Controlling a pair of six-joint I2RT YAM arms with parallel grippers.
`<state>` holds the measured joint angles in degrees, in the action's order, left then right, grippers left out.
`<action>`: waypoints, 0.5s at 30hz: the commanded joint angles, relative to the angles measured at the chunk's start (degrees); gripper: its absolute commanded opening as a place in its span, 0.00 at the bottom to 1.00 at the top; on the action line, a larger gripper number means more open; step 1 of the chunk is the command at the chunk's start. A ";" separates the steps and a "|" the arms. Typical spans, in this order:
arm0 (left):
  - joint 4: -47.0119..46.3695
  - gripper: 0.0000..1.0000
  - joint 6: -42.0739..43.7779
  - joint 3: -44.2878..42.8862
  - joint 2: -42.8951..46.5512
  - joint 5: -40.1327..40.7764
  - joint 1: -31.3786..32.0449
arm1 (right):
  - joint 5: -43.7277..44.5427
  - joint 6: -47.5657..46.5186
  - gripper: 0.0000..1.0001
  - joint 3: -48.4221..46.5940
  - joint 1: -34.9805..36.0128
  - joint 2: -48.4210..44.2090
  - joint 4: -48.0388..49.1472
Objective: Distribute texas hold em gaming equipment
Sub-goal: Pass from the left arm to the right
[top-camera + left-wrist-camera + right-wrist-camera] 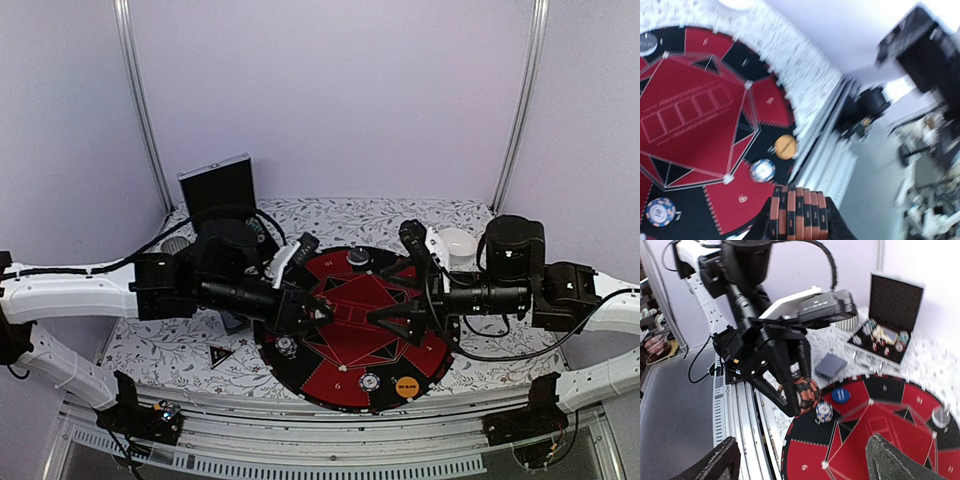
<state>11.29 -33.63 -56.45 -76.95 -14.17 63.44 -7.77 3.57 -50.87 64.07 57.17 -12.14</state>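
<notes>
My left gripper [800, 216] is shut on a stack of several orange-and-black poker chips [799, 210], held edge-on above the left rim of the red-and-black mat [350, 335]. The same stack [804, 392] shows in the right wrist view between the left arm's black fingers. On the mat lie blue-and-white chip stacks [762, 170] [824, 412], an orange button [407, 388] and a blue button [841, 395]. A grey-blue deck of cards [830, 365] lies beside the mat. The black triangular marker [220, 354] sits left of the mat. My right gripper [802, 452] stands open and empty over the mat's middle.
The open black case [890, 325] with more chips stands at the back left. A white bowl [458, 245] sits at the back right. The two grippers [305, 312] [385, 322] face each other closely over the mat. The table's front rail [330, 435] runs just below it.
</notes>
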 commanded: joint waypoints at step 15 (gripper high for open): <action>-22.62 0.00 -31.39 12.06 13.14 4.24 -2.83 | 7.83 -38.65 0.83 -11.73 8.07 22.76 17.97</action>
<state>-5.41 -61.21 -45.65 -65.08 -10.81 61.43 -1.21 -33.12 -59.02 71.90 78.24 3.29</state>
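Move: The left hand already holds the chip stack pinched between its fingers; the open right gripper waits about 12 cm to its right, some 8 cm higher and nearly level fore and aft. From the right hand, the stack is therefore about 12 cm left and 8 cm lower. On the mat some 21 cm below the left hand, one blue-white chip lies about 9 cm ahead and 9 cm left, another 2 cm back and 11 cm right. Leftward, about 10 cm, the right hand closes in on the raised chip stack with fingers wide open, rising slightly then sinking back, and rolling some 35 degrees so its forward side lifts. The left hand keeps its pinch, rising about 5 cm at first, then easing 3 cm left while its fingers tip up towards level and swing forward. ##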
